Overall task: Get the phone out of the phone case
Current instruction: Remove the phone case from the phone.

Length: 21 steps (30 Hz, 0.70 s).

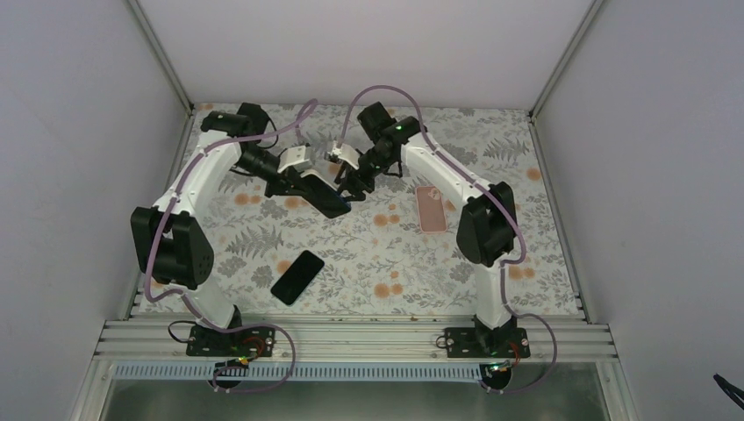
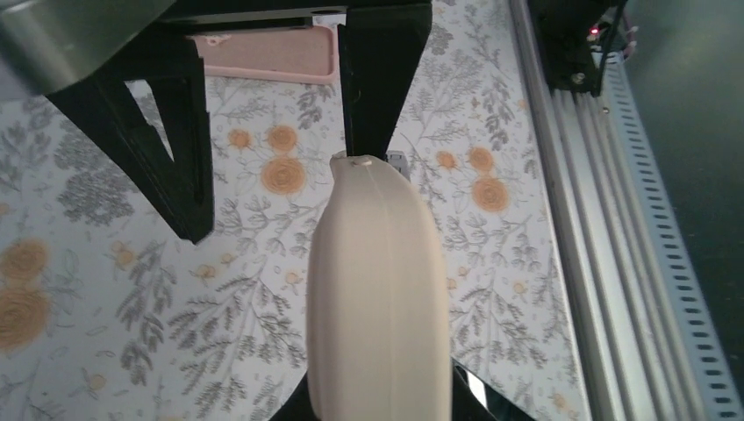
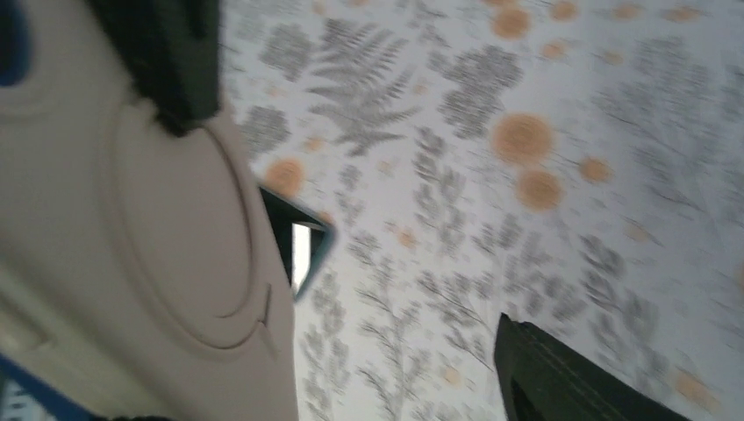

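A beige phone case [image 2: 377, 289] is held edge-on above the flowered mat, with my left gripper [image 1: 318, 188] shut on its near end. In the top view the held piece shows as a dark slab [image 1: 329, 202] between the two grippers. A dark glossy corner of the second phone [image 3: 304, 247], on the mat, shows past the case's back [image 3: 123, 228]. My right gripper [image 3: 342, 224] is open wide. One of its fingers [image 3: 162, 61] rests against the case, and the other finger [image 3: 561, 377] stands well clear of it.
A second black phone [image 1: 296, 276] lies flat on the mat near the front left. An empty pink case [image 1: 431, 208] lies to the right, beside the right arm's elbow. White walls close in the back and sides, and an aluminium rail [image 2: 579, 219] runs along the front.
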Tool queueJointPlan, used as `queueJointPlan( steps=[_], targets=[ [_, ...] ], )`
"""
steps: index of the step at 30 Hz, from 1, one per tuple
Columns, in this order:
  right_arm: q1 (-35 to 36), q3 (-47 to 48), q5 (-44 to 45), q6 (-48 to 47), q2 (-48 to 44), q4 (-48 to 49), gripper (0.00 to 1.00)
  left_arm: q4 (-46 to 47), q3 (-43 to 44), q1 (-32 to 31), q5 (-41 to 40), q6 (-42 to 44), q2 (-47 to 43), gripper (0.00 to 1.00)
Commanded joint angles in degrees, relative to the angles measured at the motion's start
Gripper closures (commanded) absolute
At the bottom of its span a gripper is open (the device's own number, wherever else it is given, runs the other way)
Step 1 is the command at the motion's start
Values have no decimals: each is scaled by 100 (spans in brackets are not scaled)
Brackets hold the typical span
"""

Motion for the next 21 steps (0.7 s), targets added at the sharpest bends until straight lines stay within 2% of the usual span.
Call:
queueJointPlan(
  steps=[1,3,5,6,7,8,9,10,11,12,15,18,21],
  targets=[
    [552,223,-2971,-292,145,835,36,72,285,-256,2149,188,-85,98],
    [580,-36,-3226,-111,-21,1088,59,73,343,-201,2067,153,15,98],
    [562,-74,-3203,24,-129,1200,91,103,449,-183,1851,0,92,96],
    [521,-38,-3153,-17,-171,1145,96,127,507,-160,1735,-84,101,95],
    [448,-45,-3124,5,-236,1153,97,169,539,-94,1646,-139,84,93],
    [344,-92,-3133,84,-306,1207,97,267,545,-32,1559,-259,37,86],
    [171,-135,-3166,154,-386,1241,97,363,555,21,1466,-351,-13,75],
    [17,-179,-3130,236,-456,1272,97,459,562,72,1372,-468,-90,59],
    [-139,-210,-2998,354,-515,1315,97,553,577,107,1260,-562,-175,36],
    [-288,-248,-2850,428,-573,1321,97,705,582,127,1145,-681,-333,18],
    [-806,-557,-2134,983,-784,1701,96,1395,577,128,673,-1297,-711,1],
    [-1319,-1328,-1220,2227,-1228,3109,96,3215,131,82,-407,-2788,-1192,0],
    [-1457,-1323,-25,2769,-1360,3524,97,5128,-704,-281,-1859,-3360,-1718,0]
  ],
)
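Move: The left gripper already holds the phone in its cream case; its middle lies about 6 cm right, 2 cm back and 4 cm below that hand. From the right hand it is roughly 6 cm left, 1 cm back and 1 cm higher, the near lower end closer still. The black phone lies on the table 16 cm back and 15 cm left of the right hand, the pink case 6 cm ahead and 22 cm right, both some 18 cm below. Bring the right gripper about 3 cm back and a little left onto the lower end of the cased phone and close its fingers there. Then open the left gripper wide and pull it up and slightly forward, clear of the case. Carry the cased phone up, then forward and right, rolling the right hand some 20 degrees so its fingers tip upward. ##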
